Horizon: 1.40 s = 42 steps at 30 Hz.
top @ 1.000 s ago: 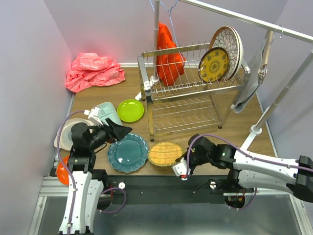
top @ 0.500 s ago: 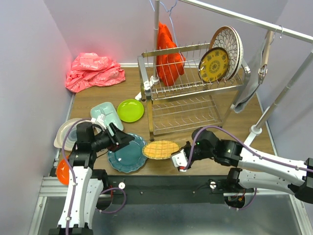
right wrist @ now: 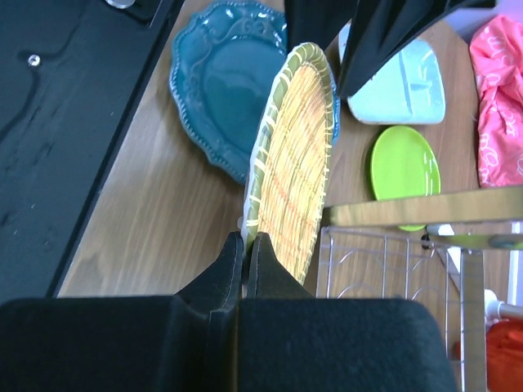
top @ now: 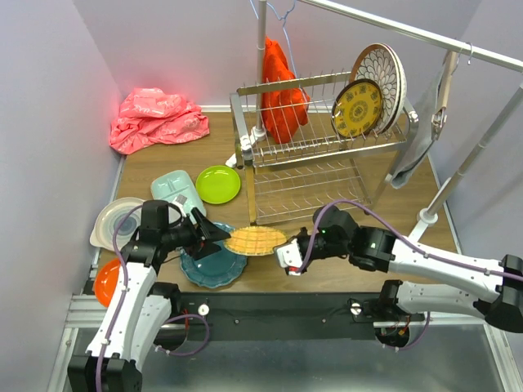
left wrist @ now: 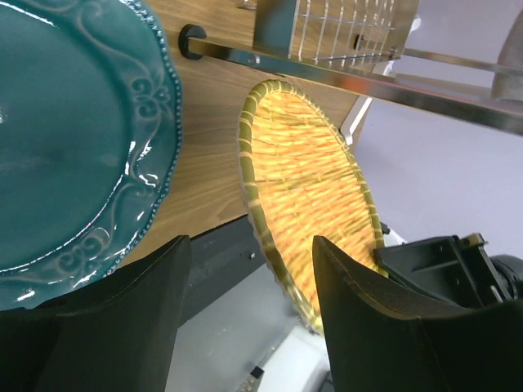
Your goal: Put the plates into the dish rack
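My right gripper (top: 286, 253) (right wrist: 248, 238) is shut on the rim of the woven-yellow plate (top: 255, 240) (right wrist: 298, 155), holding it tilted above the table in front of the dish rack (top: 315, 143) (right wrist: 384, 245). My left gripper (top: 216, 233) (left wrist: 249, 241) is open, its fingers on either side of that plate's far rim (left wrist: 306, 188), not touching. Below lies the teal plate (top: 204, 263) (left wrist: 65, 139). The lime plate (top: 218, 184), mint tray (top: 176, 189), a grey-white plate (top: 110, 222) and an orange plate (top: 105, 282) lie left. A white petal plate (top: 382, 73) and a dark-yellow plate (top: 357, 108) stand in the rack's upper tier.
A pink bag (top: 155, 114) lies at the back left. A red-orange cloth (top: 279, 94) hangs over the rack's left end, and a grey cloth (top: 421, 139) hangs at the right beside a pole stand (top: 425, 216). The walls stand close on both sides.
My right gripper has lifted the woven-yellow plate off the table and carried it left. My left gripper has swung right over the teal plate until its open fingers straddle the plate's rim.
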### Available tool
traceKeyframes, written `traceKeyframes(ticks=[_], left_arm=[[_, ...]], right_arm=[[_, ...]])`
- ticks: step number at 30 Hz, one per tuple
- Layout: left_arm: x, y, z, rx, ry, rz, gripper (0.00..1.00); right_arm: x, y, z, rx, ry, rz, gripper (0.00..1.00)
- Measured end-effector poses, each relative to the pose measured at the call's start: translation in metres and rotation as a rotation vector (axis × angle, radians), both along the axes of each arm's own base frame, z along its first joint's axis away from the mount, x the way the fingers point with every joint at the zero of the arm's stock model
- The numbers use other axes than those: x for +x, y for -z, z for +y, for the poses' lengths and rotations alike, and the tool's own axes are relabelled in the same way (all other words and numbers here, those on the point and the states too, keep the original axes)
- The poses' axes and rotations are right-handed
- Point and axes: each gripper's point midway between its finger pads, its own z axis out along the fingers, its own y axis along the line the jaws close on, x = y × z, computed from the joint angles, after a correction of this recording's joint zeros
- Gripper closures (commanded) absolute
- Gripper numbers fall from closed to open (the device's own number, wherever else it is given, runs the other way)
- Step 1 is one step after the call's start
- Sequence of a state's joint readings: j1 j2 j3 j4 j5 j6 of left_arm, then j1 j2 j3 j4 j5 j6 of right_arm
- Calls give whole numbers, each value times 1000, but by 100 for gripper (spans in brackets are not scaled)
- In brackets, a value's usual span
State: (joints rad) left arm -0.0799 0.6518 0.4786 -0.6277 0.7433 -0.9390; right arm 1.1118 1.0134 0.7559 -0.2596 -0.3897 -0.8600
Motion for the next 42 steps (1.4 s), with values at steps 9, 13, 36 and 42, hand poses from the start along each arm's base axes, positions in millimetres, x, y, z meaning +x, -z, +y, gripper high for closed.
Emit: traceKeyframes(ticks=[9,13,36,42], left_arm=[[9,0,-2,-31,-60,70,86],[11,3,0,-46,-110,126,100],[18,-27,43,354,-45,-76,100],[33,-89,43,391,-5,-444,100]], right_arm=[[-1,-3,30,39,-23,1,100],[-11,4,41,24,-53,20,100],[-3,-64,52,192,123,183,29],[4,-91,63,234,235,328,23]])
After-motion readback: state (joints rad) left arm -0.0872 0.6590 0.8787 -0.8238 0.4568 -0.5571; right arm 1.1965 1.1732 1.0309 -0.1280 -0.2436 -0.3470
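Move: The right hand holds the wicker plate by its right rim, with the plate's middle about 10 cm to its left and 3 cm lower; the open left gripper waits roughly 21 cm to its left and 5 cm lower. From the left hand the wicker plate's middle is about 13 cm right, 1 cm ahead and 2 cm up. The blue plate lies some 6 cm back, 4 cm left and 14 cm below, the rack's near-left foot 11 cm right and 2 cm ahead, the green plate 20 cm ahead and 2 cm left. Leftwards by about 4 cm, the right hand feeds the wicker plate's free rim into the left gripper, which eases slightly forward and pinches shut on it. The right fingers then open and rise clear some 10 cm, swinging up and a little forward, while the left hand keeps its pinch, lifts, drifts left and forward, and rolls its left side up while tipping its fingers upward. ##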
